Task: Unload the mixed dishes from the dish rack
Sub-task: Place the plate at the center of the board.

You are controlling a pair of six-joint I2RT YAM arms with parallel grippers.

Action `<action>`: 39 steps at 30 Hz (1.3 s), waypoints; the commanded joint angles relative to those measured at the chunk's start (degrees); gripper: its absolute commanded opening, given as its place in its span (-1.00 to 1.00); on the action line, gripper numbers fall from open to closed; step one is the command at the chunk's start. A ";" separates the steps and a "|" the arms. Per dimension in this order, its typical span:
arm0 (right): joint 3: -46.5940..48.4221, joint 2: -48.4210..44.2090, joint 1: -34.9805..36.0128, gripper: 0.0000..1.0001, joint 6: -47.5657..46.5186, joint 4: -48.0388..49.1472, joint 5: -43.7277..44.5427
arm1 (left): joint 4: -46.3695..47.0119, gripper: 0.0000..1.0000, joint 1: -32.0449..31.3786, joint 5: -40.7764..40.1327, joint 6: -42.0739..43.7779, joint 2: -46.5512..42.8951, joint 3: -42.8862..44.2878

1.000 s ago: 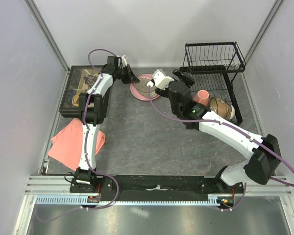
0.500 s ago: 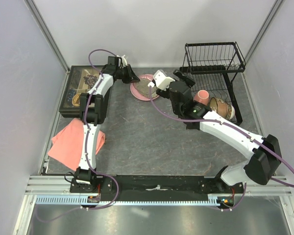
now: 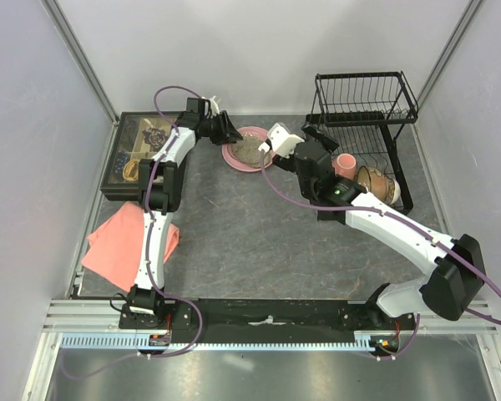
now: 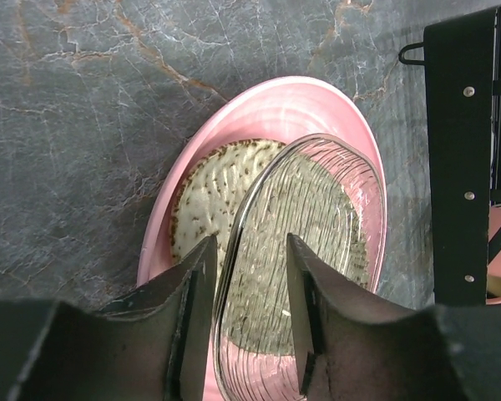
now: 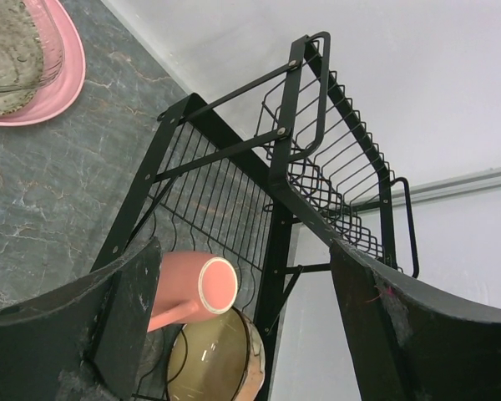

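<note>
The large pink plate (image 3: 252, 159) lies flat on the table left of the black wire dish rack (image 3: 366, 107). The speckled plate (image 4: 204, 196) lies on it, with a clear ribbed glass dish (image 4: 313, 209) on top. My left gripper (image 4: 250, 242) hovers over this stack, open, its fingers astride the glass dish's rim. The salmon-pink mug (image 5: 188, 292) and the amber-brown bowl (image 5: 217, 363) lie in the rack's lower tier (image 5: 225, 200). My right gripper (image 5: 244, 246) is open wide and empty, in front of the rack above the mug.
A dark tray of small items (image 3: 136, 156) stands at the far left. A folded salmon-pink cloth (image 3: 121, 241) lies near the left arm's base. The rack's upper basket (image 5: 334, 142) overhangs the lower tier. Walls close in on both sides.
My right arm has barely moved. My left gripper has stayed in place over the plate stack.
</note>
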 commanded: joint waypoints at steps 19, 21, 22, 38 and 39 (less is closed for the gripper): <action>-6.11 -8.46 -6.22 0.80 9.50 -4.26 -4.96 | -1.16 0.56 0.95 -5.64 4.95 -8.59 1.04; -6.73 -9.43 -7.01 0.80 10.99 -4.61 -5.84 | -1.16 0.62 1.21 -5.47 4.86 -10.08 0.87; -7.34 -9.78 -7.80 0.80 11.52 -5.14 -6.37 | -1.16 0.63 1.39 -5.29 4.69 -10.61 0.87; -12.27 -14.97 -22.38 0.79 25.23 -10.24 -17.61 | -3.01 0.86 1.74 -3.09 11.89 -23.95 -11.59; -12.18 -14.97 -24.57 0.79 25.76 -10.94 -19.10 | -3.36 0.85 1.74 -3.62 13.98 -25.02 -13.00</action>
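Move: The tilted glass plate, its near-left rim between the left hand's half-open fingers, has its middle about 6 cm to that hand's right, 4 back and 2 below. The patterned plate and pink plate beneath centre some 5 cm right, 3 back and 3–4 below; the cutlery tray lies about 27 cm left and 5 back, 4 down. From the high right hand the pink mug is roughly 9 cm right, 4 ahead and 20 below, the bowl 17 right, level and 21 below. The left fingers, already half apart at the glass plate's rim, spread almost fully and let go, the hand barely shifting at first and then rising some 12 cm clear of the stack, easing 3–4 cm left and tipping its fingers up by about 10 degrees. Meanwhile the empty right hand, kept wide open, swings about 12 cm right and sinks 5 cm, away from the plates and in over the rack towards the mug and bowl, rolling its left side up some 20 degrees and turning a little clockwise without touching either. ##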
